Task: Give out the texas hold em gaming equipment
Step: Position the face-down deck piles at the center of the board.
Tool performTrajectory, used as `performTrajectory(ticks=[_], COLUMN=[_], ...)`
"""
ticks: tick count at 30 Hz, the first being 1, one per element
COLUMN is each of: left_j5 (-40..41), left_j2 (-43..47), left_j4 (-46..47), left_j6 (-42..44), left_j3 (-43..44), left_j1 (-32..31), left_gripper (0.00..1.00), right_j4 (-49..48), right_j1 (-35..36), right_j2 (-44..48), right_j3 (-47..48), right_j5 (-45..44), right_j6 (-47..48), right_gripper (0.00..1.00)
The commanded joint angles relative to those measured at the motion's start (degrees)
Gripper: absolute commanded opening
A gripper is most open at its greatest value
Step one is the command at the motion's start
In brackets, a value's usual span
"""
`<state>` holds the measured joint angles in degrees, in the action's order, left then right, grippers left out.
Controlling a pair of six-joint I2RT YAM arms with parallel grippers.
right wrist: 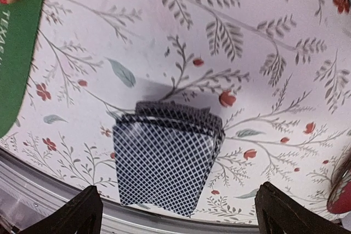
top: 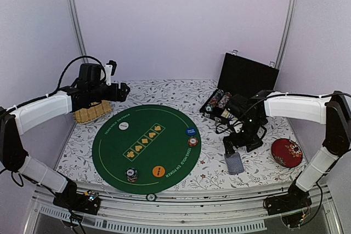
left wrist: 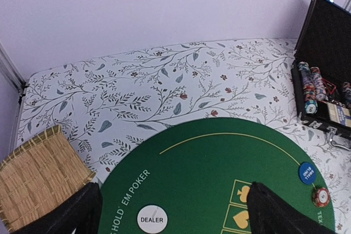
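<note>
A deck of playing cards (right wrist: 167, 154) with blue lattice backs lies slightly fanned on the floral cloth, right of the green poker mat (top: 146, 146). My right gripper (right wrist: 178, 212) hangs open just above the deck (top: 235, 163), a finger on each side, touching nothing. On the mat sit a white dealer button (left wrist: 152, 219), a blue chip (left wrist: 307, 172), a red-striped chip (left wrist: 321, 196), an orange button (top: 158, 171) and a multicolour chip stack (top: 131, 175). My left gripper (left wrist: 174, 215) is open and empty, raised over the mat's far left edge (top: 119, 91).
An open black case (top: 241, 86) holding rows of chips stands at the back right. A tan bamboo mat (top: 92, 112) lies at the left, under the left arm. A red round cushion (top: 287, 152) sits right of the deck. The table's metal front rail (right wrist: 66, 190) runs close to the cards.
</note>
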<state>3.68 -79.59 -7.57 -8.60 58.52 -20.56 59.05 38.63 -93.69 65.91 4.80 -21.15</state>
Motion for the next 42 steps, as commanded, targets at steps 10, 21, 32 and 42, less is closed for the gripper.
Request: performTrajectory(ticks=[10,21,32,42], left_j5=[-1.6,-2.6,-2.5,-2.1], left_j2=[-0.4,-0.3,-0.4,-0.5], left_j4=[1.0,1.1,1.1,1.1], left_j6=[0.5,0.8,1.0,1.4], left_j3=[-0.4,-0.5,-0.5,-0.6], left_j1=[0.9,0.9,0.9,0.9], left_gripper=[0.94,0.94,0.94,0.94], right_j4=[-1.8,-8.3,-11.2,-14.9], right_j1=[5.5,6.9,7.9,15.0], right_j2=[3.5,-0.4,-4.5,-10.0], right_j3=[-9.4,-11.5,-12.3,-5.7], right_j5=[2.8,0.2,-1.7,0.3], right_j6=[-6.9,-7.1,-4.6,10.6], right_gripper=[0.99,0.99,0.74,0.60])
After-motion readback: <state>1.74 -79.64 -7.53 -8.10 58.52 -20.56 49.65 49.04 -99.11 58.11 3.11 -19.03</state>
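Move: The face-down deck lies almost under the open right hand, about 5 cm back, 1 cm left and 6 cm below it. At that same table height, the red chips stand roughly 5 cm ahead and 16 cm left of this hand, and the red round tin lies level with it, some 21 cm right. The chip case is about 19 cm ahead and 2 cm right. From the left hand the deck lies around 24 cm back, 45 cm right and 21 cm down. The deck is straddled and gripped by its two long sides: the right hand comes down about 6 cm while drawing back some 5 cm, fingers still pointing at the table, then closes from wide open until the pads pinch the cards. With them held, it slides level about 2 cm left, turning counter-clockwise some 10 degrees. ##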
